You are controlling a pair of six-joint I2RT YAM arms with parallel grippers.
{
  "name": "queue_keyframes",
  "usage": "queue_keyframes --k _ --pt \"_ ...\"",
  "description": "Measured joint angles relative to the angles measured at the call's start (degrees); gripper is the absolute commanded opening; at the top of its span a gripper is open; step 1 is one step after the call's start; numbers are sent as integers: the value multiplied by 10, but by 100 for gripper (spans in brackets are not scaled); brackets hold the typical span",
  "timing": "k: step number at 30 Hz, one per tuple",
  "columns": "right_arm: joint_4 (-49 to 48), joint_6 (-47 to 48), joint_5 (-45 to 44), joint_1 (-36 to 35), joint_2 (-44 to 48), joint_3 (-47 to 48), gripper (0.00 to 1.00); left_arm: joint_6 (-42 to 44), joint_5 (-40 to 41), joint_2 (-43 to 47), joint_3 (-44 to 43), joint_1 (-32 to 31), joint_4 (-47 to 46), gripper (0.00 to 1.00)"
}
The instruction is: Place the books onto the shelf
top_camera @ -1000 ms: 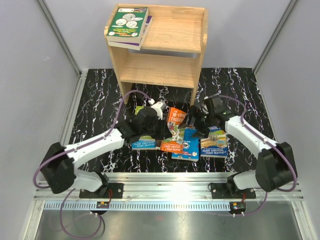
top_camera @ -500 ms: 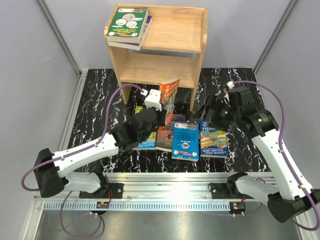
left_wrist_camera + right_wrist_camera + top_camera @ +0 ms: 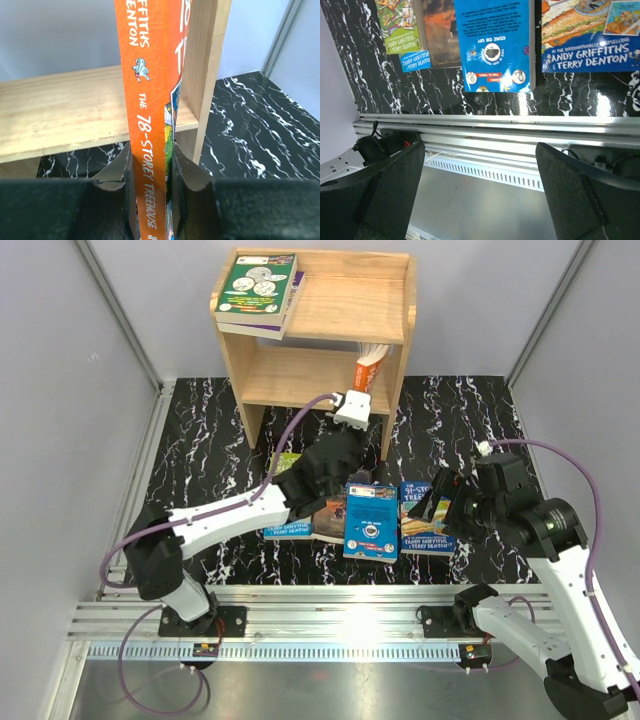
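My left gripper is shut on the orange "78-Storey Treehouse" book. It holds the book upright on its edge at the right end of the shelf's lower board, close against the right side panel. On the top board of the shelf, a green book lies on a purple one. A blue book, a cartoon-cover book, a dark one and a green one lie flat on the table. My right gripper hangs open and holds nothing, raised over the near right.
The black marbled table top ends at an aluminium rail along the near edge. Grey walls close in the left, right and back. The shelf stands at the back centre.
My left arm has lifted the orange book off the table and carried it back to the shelf's lower tier. My right arm has pulled back from the books toward the near right, still open.
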State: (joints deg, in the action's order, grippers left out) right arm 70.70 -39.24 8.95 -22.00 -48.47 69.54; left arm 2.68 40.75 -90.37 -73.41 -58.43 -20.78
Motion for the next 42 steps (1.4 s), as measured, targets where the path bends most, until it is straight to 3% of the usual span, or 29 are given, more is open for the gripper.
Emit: queue_keyframes --k 13,24,32,42 --pt "56 -58 -3 0 104 -96 100 97 57 -113 -1 0 -238 0" --pt "68 -100 -3 0 164 -140 100 139 50 -218 -36 12 -421 0" --pt "67 -108 -3 0 169 -150 100 158 30 -320 -140 36 -453 0" --pt "71 -138 3 0 236 -213 100 200 24 -374 -197 52 -479 0"
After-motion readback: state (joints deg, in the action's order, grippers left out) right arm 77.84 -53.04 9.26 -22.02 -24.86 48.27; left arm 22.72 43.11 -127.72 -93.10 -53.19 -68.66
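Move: The left hand already grips the orange book, spine towards the robot; its place, the right end of the lower board, lies about 18 cm ahead, 7 cm right and 9 cm below. The shelf's right side panel is about 18 cm ahead and 9 cm right. The green book on the upper board is some 20 cm ahead, 20 cm left and 12 cm up. From the right hand, that board end is about 38 cm ahead, 8 cm left and roughly level. Forward about 11 cm, with some 5 cm to the right, the left hand feeds the upright orange book into the lower bay beside the right side panel, keeping its pinch on the spine. Its fingers tip up about 20 degrees and swing a little counter-clockwise. The right hand, empty and open, draws back and down towards its base. ##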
